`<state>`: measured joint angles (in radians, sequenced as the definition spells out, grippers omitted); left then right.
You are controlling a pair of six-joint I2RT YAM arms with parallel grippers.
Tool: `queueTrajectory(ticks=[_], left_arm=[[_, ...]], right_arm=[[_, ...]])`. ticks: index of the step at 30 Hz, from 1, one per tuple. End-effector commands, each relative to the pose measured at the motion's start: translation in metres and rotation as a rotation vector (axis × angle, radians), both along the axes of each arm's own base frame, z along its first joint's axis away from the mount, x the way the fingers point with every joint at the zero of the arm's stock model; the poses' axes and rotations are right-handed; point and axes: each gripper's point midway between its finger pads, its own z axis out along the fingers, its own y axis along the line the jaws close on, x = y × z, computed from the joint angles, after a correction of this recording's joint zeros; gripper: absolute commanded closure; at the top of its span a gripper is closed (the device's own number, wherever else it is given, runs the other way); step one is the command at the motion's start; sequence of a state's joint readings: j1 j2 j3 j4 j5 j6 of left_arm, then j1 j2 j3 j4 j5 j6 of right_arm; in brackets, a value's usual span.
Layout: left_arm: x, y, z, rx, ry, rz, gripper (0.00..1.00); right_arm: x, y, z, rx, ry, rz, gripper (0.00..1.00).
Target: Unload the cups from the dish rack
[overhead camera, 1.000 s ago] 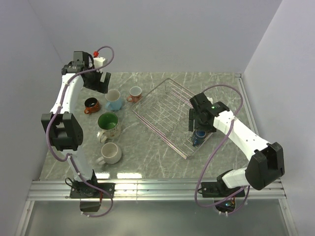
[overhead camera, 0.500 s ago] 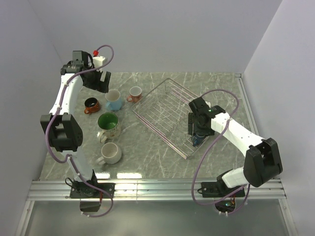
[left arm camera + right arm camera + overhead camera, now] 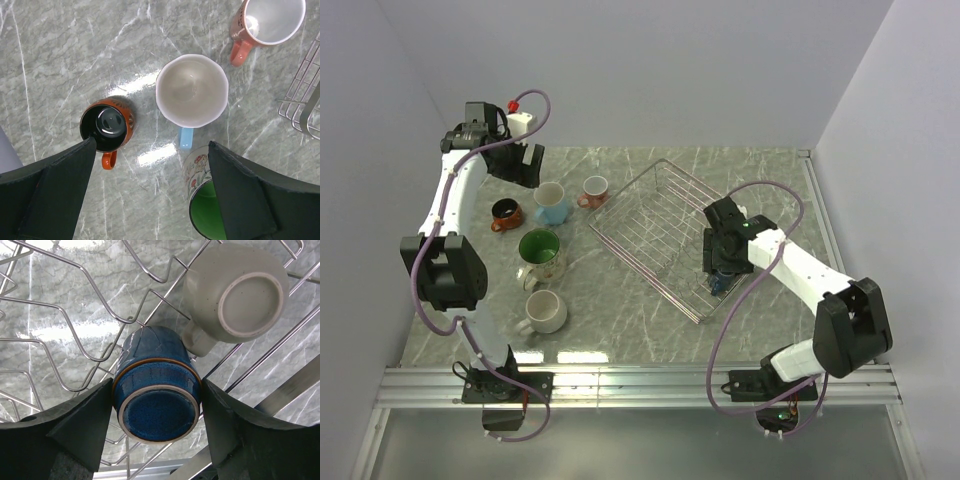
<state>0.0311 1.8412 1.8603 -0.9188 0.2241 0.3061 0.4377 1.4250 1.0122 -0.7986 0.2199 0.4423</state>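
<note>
The dish rack (image 3: 650, 215) sits at mid-table. In it a dark blue cup (image 3: 157, 410) lies bottom-up, and beside it is an olive-grey cup (image 3: 235, 295), also bottom-up. My right gripper (image 3: 157, 385) straddles the dark blue cup (image 3: 720, 284), one finger pressed against each of its sides. Left of the rack stand a light blue cup (image 3: 192, 90), an orange-red cup (image 3: 106, 125), a small pinkish-orange cup (image 3: 267, 20), the floral cup with a green inside (image 3: 205, 200) and a white cup (image 3: 545, 311). My left gripper (image 3: 152, 145) hangs open high above them, holding nothing.
The rack's wire corner (image 3: 300, 100) reaches close to the pinkish-orange cup. White walls enclose the table at the back and on both sides. A metal rail (image 3: 640, 385) runs along the near edge by the arm bases.
My right gripper has sunk over the dark blue cup, and its fingers have drawn in against the cup's sides. The left arm has hardly moved.
</note>
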Motion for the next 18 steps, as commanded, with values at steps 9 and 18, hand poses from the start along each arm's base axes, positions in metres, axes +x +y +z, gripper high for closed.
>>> queueTrajectory(ticks=[9,18], left_arm=[[-0.001,-0.009,0.042,-0.027,-0.102,-0.041,0.01],[-0.002,-0.022,0.05,-0.053,-0.112,-0.074,0.01]], right_arm=[[0.009,-0.01,0.051,0.008,-0.162,-0.008,1.0],[0.011,-0.016,0.088,0.015,-0.255,-0.029,1.0]])
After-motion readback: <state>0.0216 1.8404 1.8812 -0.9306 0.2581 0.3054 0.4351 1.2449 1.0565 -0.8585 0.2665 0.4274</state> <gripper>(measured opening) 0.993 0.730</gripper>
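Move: The blue cup stands upside down in the dish rack, already between the right fingers, its middle about 3 cm below the hand point and 1 cm ahead. The beige cup stands some 5 cm farther out and 5 cm right of the right hand, about 4 cm lower; the rack's near corner is roughly 11 cm back and 6 cm left, some 7 cm down. From the left hand the blue cup lies about 20 cm back, 48 cm right and 16 cm down. The right hand keeps its pinch and lifts the blue cup about 6 cm, fingertips tilting forward some 10 degrees. ##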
